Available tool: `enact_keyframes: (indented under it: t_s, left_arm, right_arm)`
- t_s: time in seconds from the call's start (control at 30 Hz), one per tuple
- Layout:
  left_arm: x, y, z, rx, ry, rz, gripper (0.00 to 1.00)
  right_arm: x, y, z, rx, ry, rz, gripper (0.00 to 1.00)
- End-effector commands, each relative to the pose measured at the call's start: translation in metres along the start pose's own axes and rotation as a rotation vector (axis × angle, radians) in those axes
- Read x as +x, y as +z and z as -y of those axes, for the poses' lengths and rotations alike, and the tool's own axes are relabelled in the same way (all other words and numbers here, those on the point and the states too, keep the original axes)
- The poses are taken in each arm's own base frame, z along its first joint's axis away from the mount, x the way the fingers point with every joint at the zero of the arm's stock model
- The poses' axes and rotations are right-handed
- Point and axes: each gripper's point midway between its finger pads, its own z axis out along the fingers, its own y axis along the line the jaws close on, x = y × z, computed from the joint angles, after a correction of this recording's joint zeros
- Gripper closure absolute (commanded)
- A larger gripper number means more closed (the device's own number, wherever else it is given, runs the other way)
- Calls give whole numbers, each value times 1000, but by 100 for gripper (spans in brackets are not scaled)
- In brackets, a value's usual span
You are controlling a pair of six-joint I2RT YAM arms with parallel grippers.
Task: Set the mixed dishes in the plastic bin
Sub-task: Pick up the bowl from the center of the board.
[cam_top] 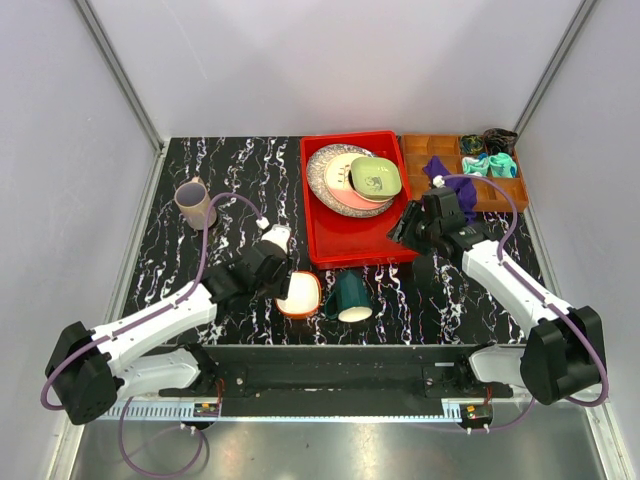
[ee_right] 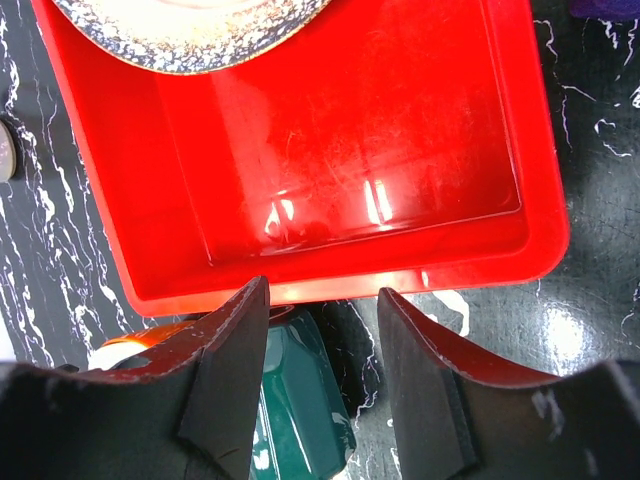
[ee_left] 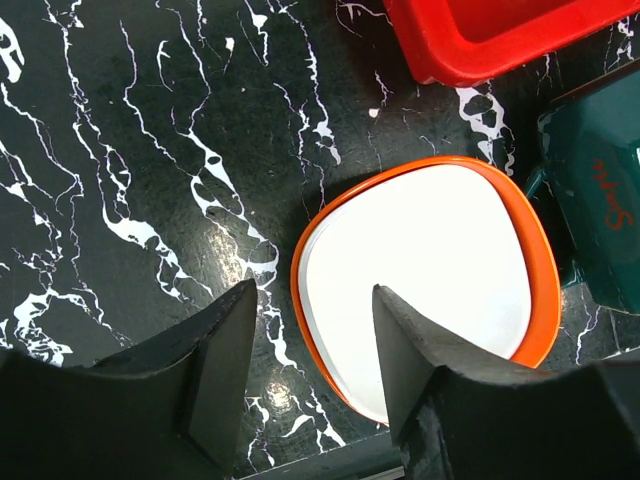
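Note:
The red plastic bin [cam_top: 345, 235] holds a speckled grey plate [cam_top: 322, 175], a pink-cream plate [cam_top: 350, 200] and a light green bowl [cam_top: 376, 177]. In front of it the orange-white bowl [cam_top: 300, 294] sits upright, next to a dark green mug [cam_top: 350, 296] on its side. My left gripper [ee_left: 312, 300] is open and straddles the left rim of the orange-white bowl [ee_left: 430, 270], one finger [ee_left: 410, 350] over its white inside. My right gripper [ee_right: 322, 290] hangs open and empty over the front wall of the bin [ee_right: 340, 150], above the mug [ee_right: 300, 400]. A mauve cup [cam_top: 193, 202] stands far left.
A brown compartmented tray [cam_top: 440, 150] with purple [cam_top: 452, 185] and teal [cam_top: 492, 163] cloths sits right of the bin. The mug [ee_left: 595, 200] lies close against the bowl's right side. White walls enclose the black marbled table [cam_top: 230, 180].

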Motion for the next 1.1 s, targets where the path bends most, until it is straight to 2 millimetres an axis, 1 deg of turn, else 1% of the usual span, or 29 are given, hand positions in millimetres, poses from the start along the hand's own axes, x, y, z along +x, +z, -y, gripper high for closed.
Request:
enact_keyframes:
  t_s: [0.0, 0.1, 0.27, 0.57, 1.0, 1.07]
  left_arm:
    - [-19, -5, 2, -5, -17, 64, 48]
    - [-19, -3, 2, -10, -14, 58, 49]
    - [-23, -3, 4, -2, -12, 67, 55]
    - [-19, 2, 6, 0, 1, 45, 60]
    - [-19, 3, 7, 4, 8, 43, 68]
    - [-19, 3, 8, 5, 8, 42, 71]
  right_arm:
    - [-7, -2, -14, -58, 6, 22, 44]
    - [-7, -2, -15, -62, 10, 22, 44]
    - [-7, -1, -15, -63, 12, 23, 44]
    - [-5, 0, -15, -67, 18, 16, 44]
    - [-3, 2, -14, -65, 26, 11, 44]
    - [-3, 2, -14, -68, 24, 9, 44]
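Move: Just ahead and to the right of the left hand, the orange-rimmed white bowl has its middle about 4 cm right, 1 cm forward and 5 cm below, so the hand hangs over its left rim. The green mug lies some 12 cm to the right of the bowl and level with it. The red bin's middle is about 21 cm ahead and 17 cm right of the left hand. From the right hand, the bowl lies roughly 10 cm back, 19 cm left and 9 cm below. Narrowing its fingers by roughly two fifths of their gap, the left hand first holds its place above the bowl's left rim, then sinks straight down about 1 cm towards it with hardly any tilt. The fingers keep closing to the end, one on either side of the rim; contact with the bowl can't be seen. ##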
